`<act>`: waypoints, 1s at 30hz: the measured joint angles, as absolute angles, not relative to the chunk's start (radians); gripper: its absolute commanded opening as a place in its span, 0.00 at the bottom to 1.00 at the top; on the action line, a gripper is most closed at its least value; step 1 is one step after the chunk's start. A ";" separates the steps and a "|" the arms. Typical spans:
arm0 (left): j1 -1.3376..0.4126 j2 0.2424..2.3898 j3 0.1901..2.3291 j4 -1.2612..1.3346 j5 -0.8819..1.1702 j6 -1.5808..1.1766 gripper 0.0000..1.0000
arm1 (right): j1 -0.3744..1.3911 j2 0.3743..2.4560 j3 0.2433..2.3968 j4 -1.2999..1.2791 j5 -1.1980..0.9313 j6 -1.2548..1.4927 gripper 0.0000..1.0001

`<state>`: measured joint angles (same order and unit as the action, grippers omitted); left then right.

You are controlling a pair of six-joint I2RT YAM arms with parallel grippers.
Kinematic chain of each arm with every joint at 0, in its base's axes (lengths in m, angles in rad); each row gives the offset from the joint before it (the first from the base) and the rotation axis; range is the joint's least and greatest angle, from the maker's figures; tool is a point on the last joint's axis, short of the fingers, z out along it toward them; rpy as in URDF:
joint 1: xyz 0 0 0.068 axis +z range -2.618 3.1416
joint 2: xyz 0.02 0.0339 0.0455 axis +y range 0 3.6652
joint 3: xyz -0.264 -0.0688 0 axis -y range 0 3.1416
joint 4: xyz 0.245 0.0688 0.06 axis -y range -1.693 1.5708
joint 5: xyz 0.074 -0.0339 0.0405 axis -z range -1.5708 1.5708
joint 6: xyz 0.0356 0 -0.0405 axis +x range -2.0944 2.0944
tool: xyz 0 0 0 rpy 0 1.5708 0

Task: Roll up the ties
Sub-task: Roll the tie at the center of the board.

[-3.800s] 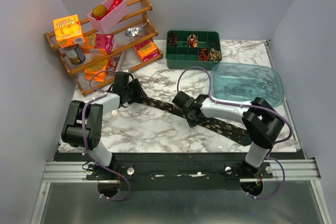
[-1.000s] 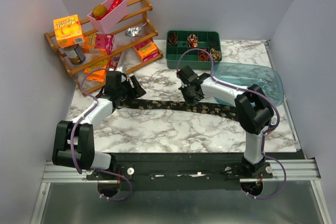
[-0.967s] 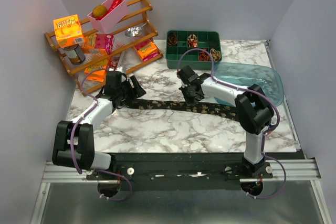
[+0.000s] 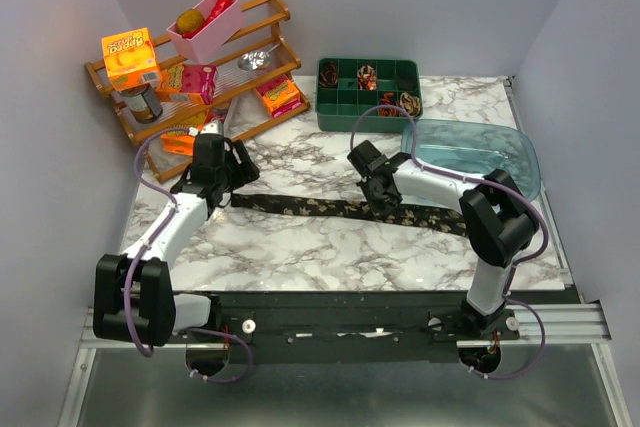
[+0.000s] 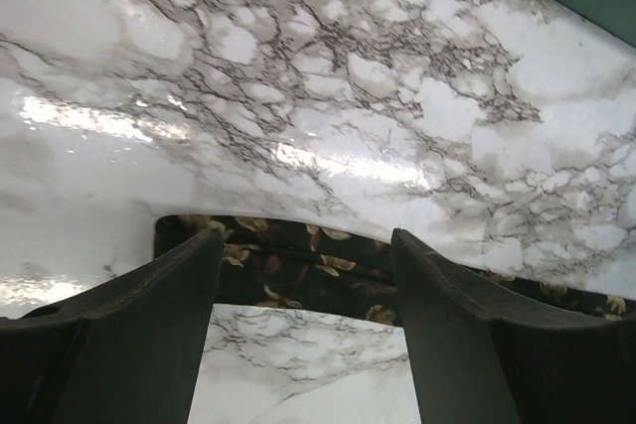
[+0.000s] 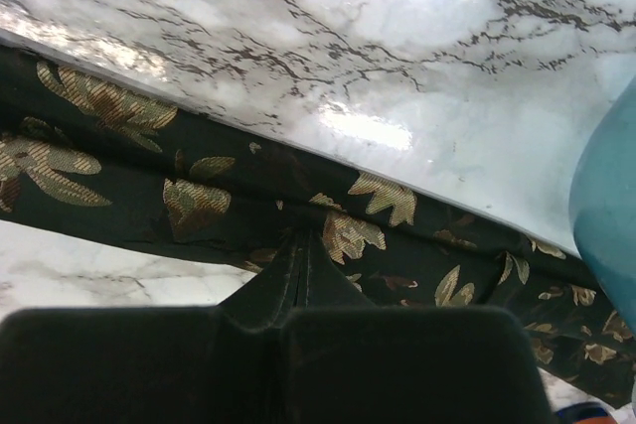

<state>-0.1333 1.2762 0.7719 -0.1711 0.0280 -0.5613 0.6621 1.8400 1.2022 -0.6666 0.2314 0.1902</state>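
Note:
A long dark tie (image 4: 310, 207) with a tan leaf pattern lies flat across the marble table, running left to right. My left gripper (image 4: 232, 187) is open at its left end; the left wrist view shows that end of the tie (image 5: 288, 270) lying between the spread fingers (image 5: 164, 305), untouched. My right gripper (image 4: 384, 203) is shut near the tie's middle. In the right wrist view its closed tips (image 6: 303, 240) pinch a small pucker of the tie (image 6: 199, 196). Small rolled ties (image 4: 398, 103) sit in a green tray.
The green divided tray (image 4: 338, 112) stands at the back centre. A clear blue tub (image 4: 480, 152) lies upside down at the right, close behind the right arm; its edge (image 6: 608, 176) shows in the right wrist view. A wooden rack (image 4: 262, 45) with snack boxes fills the back left.
The tie has been drawn level, its left end shifting left. My right gripper moved right and toward the back with it. My left gripper slid slightly left, still open.

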 measured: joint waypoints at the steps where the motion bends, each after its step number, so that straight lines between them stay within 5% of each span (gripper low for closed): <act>1: -0.128 1.266 0.772 -0.172 0.014 -0.561 0.78 | 0.662 1.840 1.201 -0.671 0.237 0.190 0.01; 21: -0.026 1.252 0.652 -0.128 -0.021 -0.591 0.74 | 0.658 1.730 1.220 -0.687 0.150 0.168 0.03; 24: -0.022 1.258 0.652 -0.116 -0.017 -0.593 0.74 | 0.658 1.713 1.256 -0.656 0.080 0.146 0.13; 28: -0.020 1.264 0.652 -0.104 -0.007 -0.596 0.74 | 0.665 1.712 1.272 -0.603 -0.019 0.104 0.61; 30: -0.019 1.266 0.651 -0.095 0.004 -0.599 0.75 | 0.677 1.715 1.275 -0.580 -0.068 0.073 0.77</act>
<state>-0.0193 1.2663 0.6510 -0.0948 0.0044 -0.5995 0.6765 1.7149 1.2747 -0.5804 -0.0677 0.0734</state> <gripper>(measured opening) 0.745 0.548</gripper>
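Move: The tie's left end lies about 4 cm to the left hand's left, 3 cm back and 10 cm below. The shut right fingers are on the tie's middle; its left end is some 34 cm to their left and 2 cm ahead. From the right hand, the blue tray is about 20 cm right and 11 cm ahead, and the green box 26 cm ahead and 3 cm left. Right fingers edge right, rise 7 cm leftward off the tie, opening; left hand sinks left towards the tie's end. ##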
